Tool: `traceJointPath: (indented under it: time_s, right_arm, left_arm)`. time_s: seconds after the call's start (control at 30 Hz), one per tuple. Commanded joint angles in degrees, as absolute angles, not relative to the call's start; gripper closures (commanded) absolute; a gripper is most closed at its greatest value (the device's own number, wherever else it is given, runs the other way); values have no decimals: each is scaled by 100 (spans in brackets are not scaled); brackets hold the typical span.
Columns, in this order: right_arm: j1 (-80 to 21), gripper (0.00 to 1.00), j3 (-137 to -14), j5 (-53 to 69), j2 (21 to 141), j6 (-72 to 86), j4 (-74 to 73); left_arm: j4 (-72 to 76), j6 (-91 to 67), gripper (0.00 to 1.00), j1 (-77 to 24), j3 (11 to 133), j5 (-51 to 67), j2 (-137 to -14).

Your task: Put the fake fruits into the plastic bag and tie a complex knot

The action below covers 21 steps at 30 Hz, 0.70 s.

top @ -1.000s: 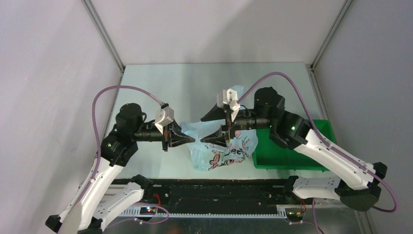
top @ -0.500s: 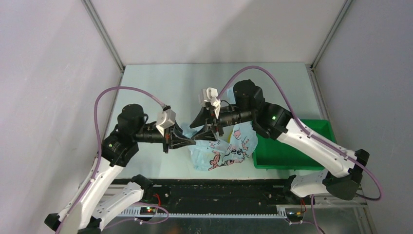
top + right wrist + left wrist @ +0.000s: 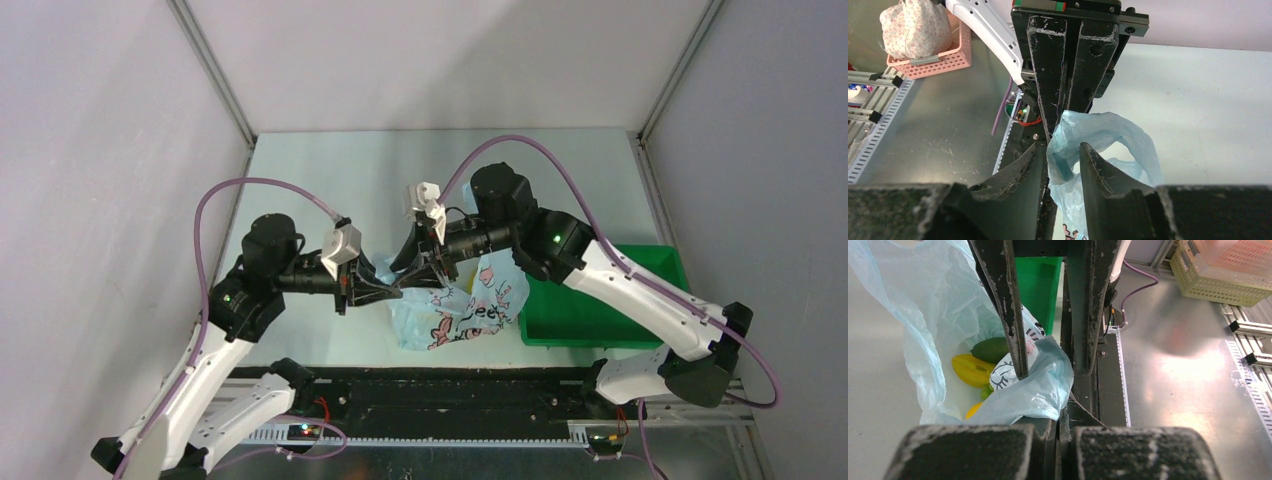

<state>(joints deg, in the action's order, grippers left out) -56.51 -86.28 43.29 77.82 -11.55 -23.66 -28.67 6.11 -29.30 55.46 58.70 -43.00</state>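
Note:
The light-blue plastic bag (image 3: 465,310) lies at the table's middle with its mouth lifted toward the left. My left gripper (image 3: 392,291) is shut on the bag's edge (image 3: 1043,390). My right gripper (image 3: 412,272) is open, its two fingers either side of a bag handle loop (image 3: 1108,132). In the left wrist view the bag holds a yellow fruit (image 3: 970,369), a dark green fruit (image 3: 990,349) and a bit of light-green grapes (image 3: 984,392). The two grippers are nearly tip to tip.
A rigid green tray (image 3: 590,310) sits right of the bag, under the right arm. A black rail (image 3: 430,400) runs along the near edge. A pink basket (image 3: 933,55) and a pale crate (image 3: 1218,275) stand beyond the table.
My right arm has swung left and its open fingers now straddle the bag handle next to the left gripper. The left gripper has stayed shut on the bag.

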Motion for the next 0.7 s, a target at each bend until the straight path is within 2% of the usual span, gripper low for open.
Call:
traceJointPath:
  time_s: [0.0,0.1,0.17,0.23,0.27,0.33,0.37,0.4,0.43,0.47,0.5,0.57,0.67]
  right_arm:
    - [-5675,65,-8932,4452,7791,-1228,-2512]
    - [-5670,67,-8965,4478,7785,-1257,-2577]
    - [-5677,73,-8999,4479,7787,-1278,-2631]
    - [-5681,84,-9026,4447,7783,-1267,-2642]
    - [-5679,93,-9035,4372,7773,-1244,-2622]
    - [-5667,100,-9030,4214,7722,-1122,-2501]
    - [-5668,100,-9028,4037,7693,-1017,-2365]
    - [-5669,100,-9031,3939,7616,-957,-2299]
    - [-5662,100,-9033,3705,7570,-854,-2170]
    - [-5648,100,-9032,3602,7476,-805,-2113]
    - [-5600,100,-9034,3484,7388,-711,-2003]
    - [-5487,100,-9035,3423,7264,-503,-1855]
    - [-5275,100,-9028,3530,7131,-143,-1678]
  left_arm:
    - [-2790,694,100,-2971,5498,5873,-4244]
    - [-2767,674,100,-2971,5494,5828,-4227]
    - [-2695,646,100,-2971,5476,5791,-4206]
    - [-2658,616,100,-2971,5471,5769,-4197]
    - [-2652,604,100,-2971,5479,5763,-4195]
    - [-2640,586,99,-2971,5512,5693,-4188]
    - [-2651,574,93,-2971,5562,5609,-4174]
    - [-2679,574,73,-2971,5602,5551,-4159]
    - [-2819,604,62,-2971,5658,5398,-4145]
    - [-2925,696,42,-2971,5815,5300,-4108]
    - [-3142,798,29,-2971,5991,5111,-4080]
    - [-3327,867,17,-2973,6200,4818,-3945]
    - [-3111,791,6,-2971,6371,4401,-3712]
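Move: The gathered corner of the plastic bag is already held by the shut left fingers, about 1 cm ahead, 1 cm right and 2 cm above that hand's point. It stands between the half-open right fingers, practically at the right hand's point. From the right hand, a yellow fruit in the bag lies about 14 cm right, 6 cm ahead and some 27 cm below; the green tray's middle is about 38 cm right and 4 cm ahead, on the table. The bag's gathered corner is pinched by the right fingers, which shut on it almost in place while the left still holds on; the left fingers then open nearly wide and let go, that hand easing about 2 cm up, left and forward. With its new grip the right hand lifts up and forward, some 3 cm in all, drifting slightly right and turning a little clockwise. ##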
